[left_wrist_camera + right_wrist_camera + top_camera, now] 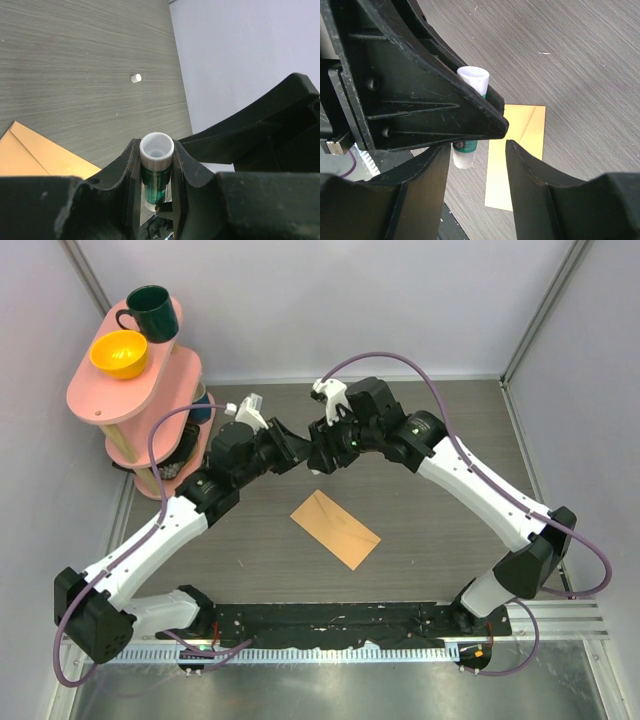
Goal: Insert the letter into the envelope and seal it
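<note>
The tan-brown envelope (335, 528) lies flat on the table's middle; it also shows in the left wrist view (35, 157) and the right wrist view (517, 150). The letter is out of view. Above the table behind the envelope, my left gripper (298, 448) (156, 162) is shut on a green glue stick (156, 150) with white ends, whose open top has no cap. My right gripper (318, 445) (477, 146) faces it tip to tip. Its jaws stand apart, with the stick's lower end (463, 156) just beside its left finger (422, 190).
A small white cap (135, 78) lies on the table towards the back wall. At the back left stands a pink tiered shelf (150, 390) with a green mug (150, 312) and a yellow bowl (119, 353). A black rail (330, 625) runs along the near edge.
</note>
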{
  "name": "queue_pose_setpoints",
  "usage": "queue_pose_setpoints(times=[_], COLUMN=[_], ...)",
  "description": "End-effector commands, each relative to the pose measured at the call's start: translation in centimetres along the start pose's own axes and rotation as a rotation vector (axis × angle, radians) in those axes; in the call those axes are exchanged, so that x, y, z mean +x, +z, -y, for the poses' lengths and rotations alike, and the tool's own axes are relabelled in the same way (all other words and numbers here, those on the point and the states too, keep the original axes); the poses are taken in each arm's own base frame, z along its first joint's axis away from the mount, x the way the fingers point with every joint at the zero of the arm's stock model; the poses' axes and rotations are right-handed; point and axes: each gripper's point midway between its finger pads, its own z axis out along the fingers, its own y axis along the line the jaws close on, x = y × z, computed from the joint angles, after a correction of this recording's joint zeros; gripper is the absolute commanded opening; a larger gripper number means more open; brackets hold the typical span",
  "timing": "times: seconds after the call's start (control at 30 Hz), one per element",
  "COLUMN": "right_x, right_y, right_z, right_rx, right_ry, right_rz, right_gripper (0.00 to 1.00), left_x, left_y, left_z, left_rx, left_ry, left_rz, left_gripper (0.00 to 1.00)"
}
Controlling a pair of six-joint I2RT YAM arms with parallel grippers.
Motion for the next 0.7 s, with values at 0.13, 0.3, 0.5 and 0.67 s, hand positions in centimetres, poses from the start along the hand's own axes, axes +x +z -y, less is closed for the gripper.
queue_pose_setpoints(times=[0.13, 0.3, 0.5, 0.67], right_x=[-2.7, -2.6, -1.6, -2.4], right_y=[0.7, 1.4, 2.3, 2.0], right_z=[-0.6, -0.9, -1.3, -1.1], right_rx=[0.01, 0.006, 0.016, 0.031], right_ry=[-0.013, -0.003, -0.026, -0.034], right_rz=[0.1, 0.092, 0.068, 0.088], right_gripper=[0.47, 0.44, 0.42, 0.17], left_x=[-0.2, -0.1, 0.1, 0.1], left_y=[-0.8, -0.5, -0.4, -0.9], left_z=[0.8, -0.1, 0.0, 0.4], left_rx=[0.024, -0.025, -0.037, -0.025], left_ry=[-0.09, -0.145, -0.225, -0.196], left_rz=[0.029, 0.032, 0.018, 0.018], left_gripper=[0.0, 0.0, 0.0, 0.0])
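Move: The glue stick is already in the left fingers, its middle about 1 cm below and back of that hand's point, its lower end sticking out. From the right hand its middle is some 2 cm left, 2 cm ahead and 1 cm up. From the right hand, the envelope lies about 7 cm back, 2 cm right and 28 cm down; the loose white cap is some 10 cm ahead, 21 cm right and 29 cm down. Down and leftward, easing along by about 2 cm, the right hand brings its fingertips around the lower end of the glue stick and closes from about half open to under a third, still narrowing at the finish. The left hand keeps its grip on the stick, sinking a bit over 1 cm while its wrist tips downward and rolls by some 10 degrees. ##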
